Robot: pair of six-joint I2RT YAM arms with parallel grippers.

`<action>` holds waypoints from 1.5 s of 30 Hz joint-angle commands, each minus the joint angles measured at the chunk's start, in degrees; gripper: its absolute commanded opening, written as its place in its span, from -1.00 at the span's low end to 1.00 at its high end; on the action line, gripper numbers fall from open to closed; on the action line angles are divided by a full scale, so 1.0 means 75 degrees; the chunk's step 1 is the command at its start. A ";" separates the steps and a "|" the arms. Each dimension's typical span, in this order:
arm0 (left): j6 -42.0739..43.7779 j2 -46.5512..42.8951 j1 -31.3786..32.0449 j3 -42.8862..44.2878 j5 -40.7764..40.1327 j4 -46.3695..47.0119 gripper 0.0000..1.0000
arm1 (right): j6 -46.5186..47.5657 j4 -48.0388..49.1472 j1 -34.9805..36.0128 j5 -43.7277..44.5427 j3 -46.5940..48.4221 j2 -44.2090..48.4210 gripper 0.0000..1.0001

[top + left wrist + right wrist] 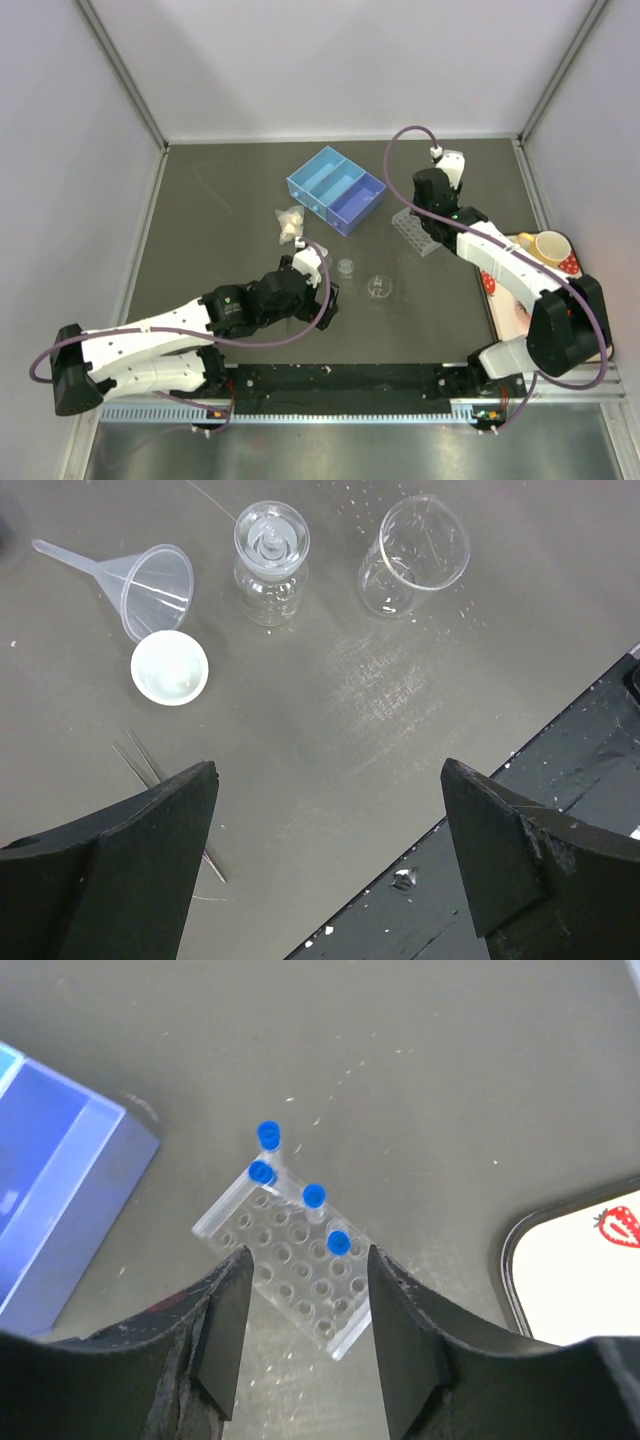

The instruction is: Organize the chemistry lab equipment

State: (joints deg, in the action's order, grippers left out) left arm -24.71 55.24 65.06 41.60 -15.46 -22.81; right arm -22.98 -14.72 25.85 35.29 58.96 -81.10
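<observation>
A clear holed tube rack (300, 1290) lies on the dark table with several blue-capped test tubes (314, 1196) standing along its far edge. My right gripper (306, 1251) hangs open just above the rack (418, 232), with nothing between its fingers. The left wrist view shows a clear funnel (150, 580) on its side, a small white round dish (170, 667), a stoppered glass jar (271, 550) and a tiny beaker (412, 555). Thin sticks (140, 765) lie by the left finger. My left gripper (330, 780) is wide open and empty, short of these items.
A blue divided box (337, 188) stands at the back centre, left of the rack. The strawberry-patterned tray (508, 300) with a yellow mug (550, 247) sits at the right edge. The black front rail (560, 780) lies under my left gripper's right finger.
</observation>
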 commanded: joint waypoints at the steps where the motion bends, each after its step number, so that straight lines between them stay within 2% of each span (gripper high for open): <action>1: 0.0154 -0.0006 0.0044 0.0581 -0.0141 -0.0193 0.97 | 0.0041 -0.0673 0.0245 -0.1044 0.0354 0.0454 0.01; 4: 0.0084 0.0029 0.0044 0.0838 -0.0328 -0.0438 0.97 | -0.0309 -0.0955 0.0339 -0.1644 0.0167 0.0501 0.04; 7: -0.0021 0.0076 0.0044 0.1084 -0.0481 -0.0755 0.97 | -0.0532 -0.1072 0.0339 -0.1939 -0.0125 0.0454 0.17; 10: -0.0139 0.0122 0.0044 0.1214 -0.0458 -0.1001 0.97 | -0.0685 -0.1178 0.0351 -0.2173 -0.0383 0.0349 0.49; 11: -0.0174 0.0146 0.0033 0.1238 -0.0446 -0.1048 0.97 | -0.0709 -0.1189 0.0351 -0.2197 -0.0454 0.0325 0.68; 13: -0.0303 0.0158 0.0044 0.1273 -0.0399 -0.1212 0.97 | -0.0860 -0.1225 0.0362 -0.2151 -0.0653 0.0255 0.92; 14: -0.0384 0.0169 0.0044 0.1273 -0.0364 -0.1248 0.97 | -0.0896 -0.1236 0.0351 -0.2104 -0.0712 0.0243 0.98; 27: -0.0725 -0.0358 0.0045 0.1156 -0.0247 -0.1529 0.97 | -0.1821 -0.1353 0.0351 -0.1285 -0.0924 -0.0893 0.98; 45: -0.0502 -0.0358 0.0056 0.1179 -0.0422 -0.1611 0.97 | -0.3380 -0.1986 0.0339 -0.0147 0.0481 -0.2427 0.98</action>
State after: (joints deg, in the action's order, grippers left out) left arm -29.36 53.23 65.23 49.01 -17.61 -34.94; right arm -45.12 -28.42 28.01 30.46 57.98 -97.03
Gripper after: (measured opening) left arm 0.986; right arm 0.987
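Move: Almost directly under the right hand, roughly 14 cm down, is the middle of the clear tube rack, perhaps 1 cm ahead and 2 cm to the left. Its blue-capped tubes stand along the far side, about 3 cm ahead of the hand. The beaker is some 14 cm back and 13 cm left; the blue box's middle about 11 cm ahead and 26 cm left. From the left hand the rack is about 24 cm ahead and 27 cm right. Swinging back and a little left off the tubes, the right hand opens from half to wide, then sinks about 14 cm overall to the rack's near end while its fingers tip down some 25 degrees. It turns counter-clockwise, then clockwise, and finally creeps 2 cm forward, the open fingers either side of the rack's near corner. The empty left hand rises 3 cm and drifts slightly left. ##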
